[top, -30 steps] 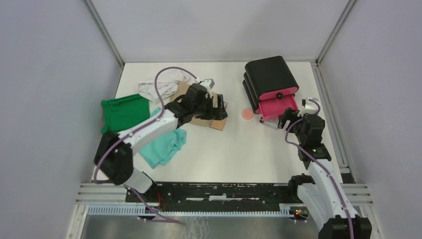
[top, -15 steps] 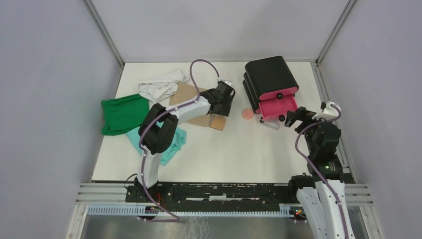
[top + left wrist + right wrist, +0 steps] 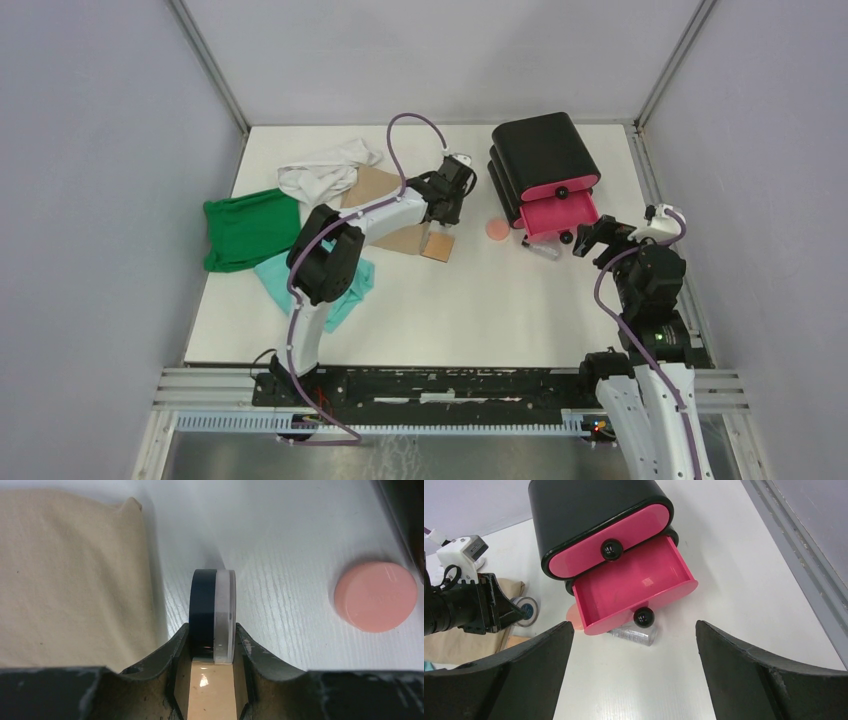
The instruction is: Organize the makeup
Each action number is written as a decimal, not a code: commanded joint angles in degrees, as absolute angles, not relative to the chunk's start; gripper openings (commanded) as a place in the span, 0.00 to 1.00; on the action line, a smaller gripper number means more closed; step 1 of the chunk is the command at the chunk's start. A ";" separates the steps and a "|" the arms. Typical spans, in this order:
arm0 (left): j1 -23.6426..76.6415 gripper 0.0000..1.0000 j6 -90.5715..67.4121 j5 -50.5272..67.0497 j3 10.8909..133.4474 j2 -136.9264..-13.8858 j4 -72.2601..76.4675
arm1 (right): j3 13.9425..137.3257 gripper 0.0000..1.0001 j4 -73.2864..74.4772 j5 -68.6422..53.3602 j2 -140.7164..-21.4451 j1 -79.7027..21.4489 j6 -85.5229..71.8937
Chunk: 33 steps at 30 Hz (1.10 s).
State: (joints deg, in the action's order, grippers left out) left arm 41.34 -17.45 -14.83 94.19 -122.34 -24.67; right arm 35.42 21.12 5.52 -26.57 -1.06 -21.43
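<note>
My left gripper [image 3: 447, 207] is shut on the small dark round jar [image 3: 212, 611], which stands on edge between both fingers, dark lid to the left and clear base to the right. Whether the jar touches the table I cannot tell. The salmon-pink round puff [image 3: 376, 596] lies flat to its right, also seen as the puff [image 3: 496, 229] beside the drawer. A tan square pad [image 3: 438, 246] sits just below the left gripper. The clear vial [image 3: 634, 633] lies under the lip of the open pink drawer [image 3: 634, 587]. My right gripper [image 3: 633, 645] hangs open before the drawer, holding nothing.
The black box [image 3: 545, 150] with pink drawers stands at the back right, its lower drawer pulled out. Green cloth [image 3: 250, 228], teal cloth [image 3: 335, 290], white cloth [image 3: 320, 172] and tan cloth [image 3: 70, 580] cover the left half. A metal rail [image 3: 804, 565] borders the right edge.
The left arm came down beside the tan cloth and its jaws closed on the jar. The right gripper drew back from the drawer and opened wide.
</note>
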 commanded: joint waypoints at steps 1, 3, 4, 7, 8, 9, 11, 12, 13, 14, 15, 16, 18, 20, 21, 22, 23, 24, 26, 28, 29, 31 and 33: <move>43.09 0.19 -15.14 -12.22 95.14 -117.46 -22.92 | 35.31 0.99 19.35 6.91 -26.04 -1.01 -21.59; 44.92 0.17 -13.25 -7.92 93.85 -113.44 -21.88 | 35.85 0.98 19.81 8.03 -26.21 -1.05 -21.85; 46.18 0.15 -11.81 -5.49 92.88 -111.35 -20.91 | 36.12 0.98 20.37 9.32 -26.19 -1.05 -22.29; 48.62 0.08 -11.48 2.89 90.47 -105.69 -18.38 | 36.68 0.99 22.22 15.33 -25.91 -1.05 -24.75; 48.70 0.07 -13.77 8.13 89.52 -104.29 -17.16 | 37.17 0.99 23.93 17.64 -25.93 -1.03 -26.18; 48.77 0.07 -15.92 11.13 89.04 -103.16 -15.36 | 37.90 0.99 25.46 19.71 -26.11 -1.03 -27.40; 48.91 0.07 -21.18 17.33 86.85 -101.53 -10.31 | 39.90 0.99 28.55 22.69 -26.89 -1.04 -29.22; 49.22 0.07 -23.97 18.79 86.24 -101.38 -7.67 | 41.10 0.99 30.23 24.36 -27.34 -1.05 -30.26; 49.74 0.07 -26.74 18.81 86.38 -101.72 -5.92 | 42.06 0.99 31.44 25.78 -27.75 -1.00 -30.92; 50.27 0.08 -29.46 17.60 86.72 -102.34 -4.52 | 43.04 0.99 32.56 26.93 -27.99 -1.00 -31.46; 50.60 0.10 -32.29 16.39 87.07 -103.25 -3.17 | 43.79 0.99 33.35 27.78 -28.11 -1.03 -31.95; 50.70 0.12 -35.38 14.36 87.24 -104.26 -1.69 | 44.27 0.99 33.77 28.18 -28.00 -1.05 -32.06; 51.13 0.13 -39.50 11.82 87.53 -106.13 1.58 | 44.51 1.00 33.69 28.07 -27.43 -1.03 -31.47; 51.74 0.12 -41.75 9.24 88.51 -108.09 3.42 | 44.54 1.00 33.94 27.63 -26.53 -1.05 -31.19; 52.07 0.12 -42.84 8.66 89.13 -109.03 4.18 | 44.56 1.00 34.19 27.60 -25.94 -1.05 -31.00; 52.28 0.12 -44.08 8.53 89.35 -109.74 5.40 | 44.52 1.00 34.33 27.52 -25.28 -1.02 -30.67; 52.42 0.12 -45.21 8.52 89.31 -110.25 7.16 | 44.48 1.00 34.43 27.51 -24.70 -1.05 -30.34; 52.72 0.12 -46.09 8.48 88.97 -110.44 8.76 | 44.57 1.00 34.64 27.50 -24.10 -1.05 -29.98; 53.35 0.12 -47.22 7.06 88.03 -110.48 10.54 | 44.64 1.00 34.84 27.46 -23.21 -1.05 -29.44; 53.55 0.12 -48.27 5.11 87.66 -110.66 11.07 | 44.77 1.00 34.73 27.48 -23.01 -1.05 -29.15; 53.58 0.12 -48.86 4.25 87.82 -111.12 11.07 | 44.89 1.00 34.80 27.50 -23.12 -0.99 -29.10; 53.59 0.13 -49.76 3.30 88.66 -112.47 10.78 | 45.22 1.00 34.81 27.34 -23.46 -1.05 -29.01; 53.60 0.13 -51.07 3.28 90.66 -114.30 9.99 | 45.58 1.00 34.87 27.31 -23.80 -1.05 -28.92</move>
State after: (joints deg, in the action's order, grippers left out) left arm 53.45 -45.76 6.04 86.91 -112.03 5.23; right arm 42.96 35.31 26.02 -23.40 -1.06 -29.89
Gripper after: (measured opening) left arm 0.386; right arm 0.995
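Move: The open pink drawer, where the round jar held in the left hand is headed, lies about 22 cm to that hand's right, 1 cm back and 3 cm higher. The pink disc is roughly 10 cm right and 2 cm back, the clear bottle 20 cm right and 5 cm back, the wooden square 2 cm left and 6 cm back. From the empty right hand the drawer is some 15 cm ahead, 4 cm left and 15 cm below. The round jar, already pinched, is lifted off the table by the left hand and carried right (about 18 cm), up and back towards the open drawer, rising quickly, then sinking some 4 cm, while the wrist rolls about 50 degrees, left side down. The open right hand clears away right and back from the drawer, turning clockwise. ##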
